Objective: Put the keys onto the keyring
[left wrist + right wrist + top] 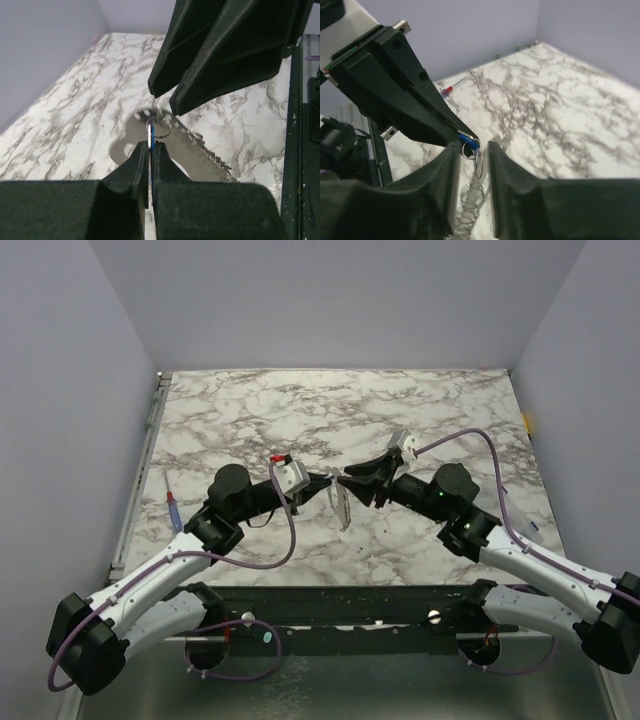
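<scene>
My left gripper [151, 147] is shut on a key with a bright blue head [151, 133], gripping it edge-on between the pads. A thin silvery keyring [470, 148] hangs at the key's head, and a beaded chain [472, 200] dangles from it above the marble. My right gripper [472, 150] stands open just past the left fingertips, its fingertips just clear of the ring and chain. In the top view the two grippers [330, 481] [350, 477] meet tip to tip above the middle of the table, the chain [342, 508] hanging below them. No other keys show.
A screwdriver with a blue and red handle [173, 510] lies near the table's left edge, also seen in the right wrist view as the screwdriver [451, 87]. Purple cables [290, 540] loop beside each arm. Grey walls close the table on three sides.
</scene>
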`<state>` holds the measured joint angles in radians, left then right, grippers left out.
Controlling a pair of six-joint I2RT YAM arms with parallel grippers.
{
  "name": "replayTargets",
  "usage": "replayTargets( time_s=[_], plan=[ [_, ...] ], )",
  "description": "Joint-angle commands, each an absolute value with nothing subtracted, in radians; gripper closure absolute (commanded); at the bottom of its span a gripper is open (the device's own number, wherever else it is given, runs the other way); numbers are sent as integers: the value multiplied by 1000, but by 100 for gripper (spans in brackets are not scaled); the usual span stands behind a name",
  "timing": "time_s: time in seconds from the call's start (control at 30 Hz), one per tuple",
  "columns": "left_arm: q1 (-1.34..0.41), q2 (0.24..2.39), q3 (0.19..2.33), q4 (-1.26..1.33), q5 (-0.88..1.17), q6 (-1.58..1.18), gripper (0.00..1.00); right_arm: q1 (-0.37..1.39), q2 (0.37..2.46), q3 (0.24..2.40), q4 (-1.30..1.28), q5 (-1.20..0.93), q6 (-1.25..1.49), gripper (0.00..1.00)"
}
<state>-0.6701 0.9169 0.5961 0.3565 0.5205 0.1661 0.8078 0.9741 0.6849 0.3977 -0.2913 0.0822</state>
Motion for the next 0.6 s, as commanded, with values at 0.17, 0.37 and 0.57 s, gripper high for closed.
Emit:
replayTargets(
  time_s=[0.17,0.37,0.57],
  plan=[
    [-675,996,749,79,345,179,100,805,950,648,271,-7,163,32],
    [-674,1110,842,-9,283,149,100,805,874,606,260,200,153,30],
    [-675,1305,998,-31,222,88,100,805,832,581,226,396,156,28]
  ],
)
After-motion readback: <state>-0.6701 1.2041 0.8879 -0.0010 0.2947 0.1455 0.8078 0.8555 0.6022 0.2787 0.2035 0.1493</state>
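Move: The left gripper already pinches the keyring's blue tag. The ring sits about 2 cm to the right of its hand point and 1 cm ahead; the keys hang with their middle some 8 cm below, about 4 cm right and 2 cm back. The right gripper's tips are about 5 cm to the right and 1 cm ahead. From the right hand the ring lies roughly 3 cm to the left, level fore and aft, 1 cm lower. Keep the left gripper shut on the blue tag and carry the keyring forward about 6 cm while sinking some 4 cm, tipping the fingers downward and swinging them towards forward. Meanwhile open the right gripper wide and back it off the ring: first forward and down, then mostly to the right, about 7 cm, turning it some 30 degrees clockwise. ##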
